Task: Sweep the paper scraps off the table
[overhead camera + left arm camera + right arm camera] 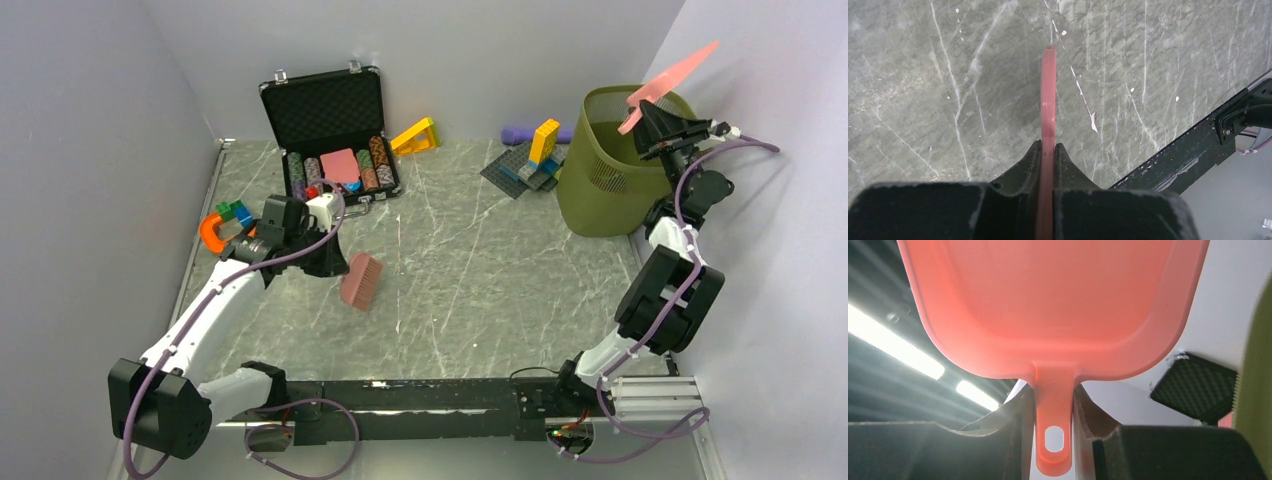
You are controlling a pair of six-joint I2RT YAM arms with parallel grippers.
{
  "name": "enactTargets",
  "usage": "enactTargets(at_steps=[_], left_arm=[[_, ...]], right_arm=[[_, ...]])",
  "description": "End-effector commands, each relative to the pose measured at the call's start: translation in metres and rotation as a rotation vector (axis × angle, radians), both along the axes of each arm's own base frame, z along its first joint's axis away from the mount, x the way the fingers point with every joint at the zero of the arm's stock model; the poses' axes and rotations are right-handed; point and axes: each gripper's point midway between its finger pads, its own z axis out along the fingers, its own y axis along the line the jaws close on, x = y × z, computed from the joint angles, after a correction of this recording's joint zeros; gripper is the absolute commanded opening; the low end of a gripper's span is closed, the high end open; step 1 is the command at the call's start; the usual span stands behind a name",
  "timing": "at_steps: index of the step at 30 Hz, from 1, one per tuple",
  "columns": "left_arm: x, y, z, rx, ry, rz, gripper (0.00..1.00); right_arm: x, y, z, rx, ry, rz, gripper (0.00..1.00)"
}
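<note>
My left gripper (333, 264) (1048, 146) is shut on the thin handle of a pink brush (361, 281) (1048, 90), which hangs just above the left half of the grey-green marble table (470, 270). My right gripper (655, 112) (1054, 390) is raised over the olive mesh bin (610, 170). It is shut on the handle of a pink dustpan (672, 82) (1053, 300), which is tipped up above the bin's rim. No paper scraps show in any view.
An open black case (330, 130) with poker chips stands at the back left. A yellow wedge (415, 137), a baseplate with blocks (530, 165) and a purple piece (520, 134) lie along the back. An orange horseshoe toy (212, 232) and small blocks (237, 212) sit at the left wall.
</note>
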Motion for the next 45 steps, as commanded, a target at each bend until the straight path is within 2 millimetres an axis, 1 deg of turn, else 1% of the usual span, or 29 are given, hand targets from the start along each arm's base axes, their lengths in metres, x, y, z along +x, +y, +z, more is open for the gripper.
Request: enactTargets(at_steps=[1,5,7,8,10,13,17,19,22,24,26,27,28,31,34,36,37,39,40,42,43,45], left_arm=[[0.005,-0.005,0.010,-0.028,-0.041,-0.026,0.00],[0.005,-0.004,0.009,-0.024,-0.044,-0.022,0.00],[0.005,-0.003,0.009,-0.021,-0.043,-0.019,0.00],[0.005,-0.003,0.008,-0.019,-0.043,-0.020,0.00],[0.005,-0.003,0.008,-0.017,-0.043,-0.018,0.00],[0.006,-0.001,0.009,-0.011,-0.048,-0.012,0.00],[0.009,0.004,0.011,0.008,-0.064,0.016,0.00],[0.011,0.008,0.013,0.018,-0.078,0.035,0.00],[0.014,0.014,0.017,0.028,-0.105,0.069,0.00],[0.016,0.018,0.021,0.028,-0.124,0.093,0.00],[0.018,0.022,0.025,0.024,-0.144,0.112,0.00],[0.019,0.024,0.027,0.022,-0.152,0.123,0.00],[0.019,0.025,0.030,0.020,-0.164,0.132,0.00],[0.022,0.033,0.034,0.023,-0.189,0.171,0.00],[0.025,0.041,0.039,0.028,-0.215,0.214,0.00],[0.027,0.046,0.041,0.031,-0.228,0.241,0.00],[0.027,0.048,0.042,0.029,-0.233,0.250,0.00],[0.028,0.051,0.043,0.025,-0.241,0.265,0.00],[0.029,0.052,0.044,0.023,-0.245,0.272,0.00],[0.030,0.054,0.045,0.023,-0.248,0.283,0.00],[0.031,0.055,0.044,0.022,-0.246,0.284,0.00],[0.032,0.056,0.043,0.019,-0.241,0.286,0.00]], right_arm=[[-0.045,0.011,0.046,0.194,-0.143,0.138,0.00],[-0.052,0.012,0.014,0.246,-0.091,0.088,0.00],[-0.051,0.017,0.002,0.212,-0.054,0.084,0.00],[-0.049,0.019,-0.001,0.188,-0.042,0.086,0.00],[-0.048,0.024,0.001,0.130,-0.041,0.092,0.00],[-0.050,0.035,0.018,0.020,-0.081,0.104,0.00],[-0.051,0.062,0.035,-0.180,-0.100,0.135,0.00],[-0.048,0.080,0.033,-0.278,-0.080,0.152,0.00],[-0.043,0.113,0.019,-0.423,-0.022,0.154,0.00],[-0.040,0.138,0.001,-0.529,0.027,0.146,0.00],[-0.039,0.162,-0.024,-0.643,0.096,0.137,0.00],[-0.040,0.180,-0.039,-0.706,0.125,0.150,0.00],[-0.042,0.193,-0.054,-0.761,0.158,0.161,0.00],[-0.052,0.228,-0.107,-0.934,0.253,0.207,0.00],[-0.064,0.253,-0.166,-1.136,0.351,0.265,0.00],[-0.071,0.261,-0.210,-1.300,0.440,0.283,0.00],[-0.071,0.257,-0.230,-1.390,0.497,0.258,0.00],[-0.075,0.256,-0.270,-1.526,0.592,0.268,0.00],[-0.074,0.253,-0.284,-1.578,0.631,0.257,0.00],[-0.071,0.252,-0.304,-1.650,0.687,0.247,0.00],[-0.068,0.250,-0.312,-1.681,0.710,0.243,0.00],[-0.059,0.252,-0.322,-1.719,0.732,0.241,0.00]])
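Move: The right hand holds the already emptied dustpan high over the green bin, whose middle lies about 28 cm below, some 3 cm farther out and 2 cm left. The clear middle of the table is roughly 30 cm left, 7 cm back and 41 cm down; the grey plate with yellow blocks lies about 19 cm left, 6 cm ahead, 40 cm down. From the left hand, that clear patch is about 10 cm ahead, 25 cm right and 15 cm down. Keeping its grip on the dustpan's handle, the right hand gives a short jog back and down over the bin, then swings left almost 30 cm and drops over 30 cm towards the clear middle of the table, easing back and rolling the pan by roughly 90 degrees, left side falling, until its open face is up. The left hand, still holding the brush, later drifts left and a little up and forward, turning slightly counter-clockwise. ##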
